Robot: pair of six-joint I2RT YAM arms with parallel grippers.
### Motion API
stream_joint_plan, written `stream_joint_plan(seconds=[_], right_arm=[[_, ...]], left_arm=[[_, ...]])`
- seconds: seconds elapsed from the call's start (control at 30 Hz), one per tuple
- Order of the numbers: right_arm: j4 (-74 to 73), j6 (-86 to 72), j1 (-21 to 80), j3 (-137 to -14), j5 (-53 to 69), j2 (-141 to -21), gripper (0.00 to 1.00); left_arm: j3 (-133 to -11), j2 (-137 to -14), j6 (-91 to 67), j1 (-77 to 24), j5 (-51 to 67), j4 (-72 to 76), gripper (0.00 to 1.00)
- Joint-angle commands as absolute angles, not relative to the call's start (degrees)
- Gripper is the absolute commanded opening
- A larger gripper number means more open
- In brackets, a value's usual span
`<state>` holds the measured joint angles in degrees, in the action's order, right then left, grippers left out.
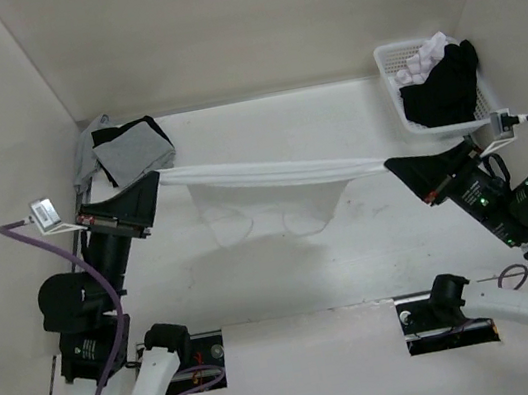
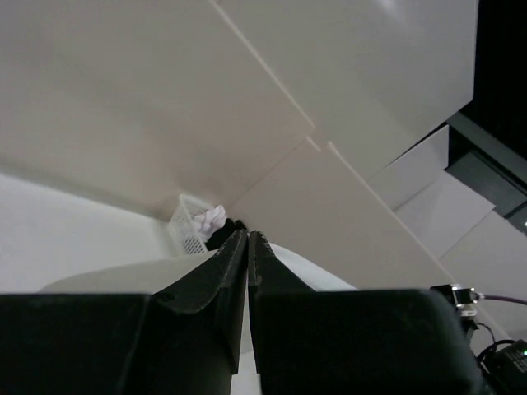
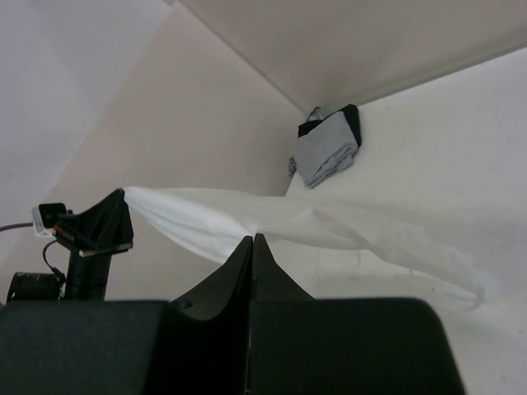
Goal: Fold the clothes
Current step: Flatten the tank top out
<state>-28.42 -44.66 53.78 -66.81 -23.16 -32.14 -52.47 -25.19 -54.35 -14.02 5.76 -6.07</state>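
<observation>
The clothes [image 1: 270,174], one thin white garment, hang stretched in a band above the table between my two grippers. A loose part sags in the air, clear of the table [image 1: 267,215]. My left gripper [image 1: 156,176] is shut on the garment's left end. In the left wrist view its fingertips [image 2: 248,233] are pressed together, and white fabric [image 2: 329,276] shows behind them. My right gripper [image 1: 388,164] is shut on the right end. The right wrist view shows its tips [image 3: 253,237] pinching the cloth [image 3: 329,226], which runs off to the left gripper [image 3: 111,216].
A white basket [image 1: 386,65] at the back right holds a black garment [image 1: 443,86] and small white pieces [image 1: 423,57]. Folded grey and black garments [image 1: 129,149] lie in the back left corner. Pale walls close in the table on the left, back and right.
</observation>
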Motion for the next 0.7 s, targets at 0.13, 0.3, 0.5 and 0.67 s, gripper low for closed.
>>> stream_joint_plan(seconds=[0.13,0.3,0.5,0.67], right_arm=[[-30.6,-38.1,65.7,-71.5,-36.6,-38.7,0.00],[-24.5,-37.1,50.4,-68.7,-21.8,-46.7,0.00],[-13.3,-39.5,29.9,-70.5,-0.4,-61.2,0.00],[-13.6,-39.3,24.9,-83.5,4.3,-70.0,0.00]], left_arm=[[-56.4,-30.2,-55.5,-14.2,4.7,-7.8,0.03],[-51.1,-37.9,-56.2,-13.0,4.8,-3.7,0.03],[-54.0,-53.1,-58.2,-8.7,6.1,4.6,0.03],[-63.4,-62.0,-60.6,-6.2,8.8,7.9,0.03]])
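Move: Both grippers already hold the tank top's hem corners about 42 cm above the table. The bare table where the tank top is headed has its middle some 20 cm ahead of the left hand and 14 cm to its right; from the right hand, about 22 cm ahead and 19 cm left. The folded grey clothes lie roughly 28 cm ahead and 15 cm left of the left hand, the white basket about 34 cm ahead and 26 cm right of the right hand. Keep both grippers shut on the hem corners and, after a slight draw back, sweep the two hands forward together nearly 20 cm over the bare table, towards its far side, sinking 10 to 13 cm on the way. Tip the left fingers down about 30 degrees and the right about half that, rolling the right hand's left side down as it drifts a little left. ##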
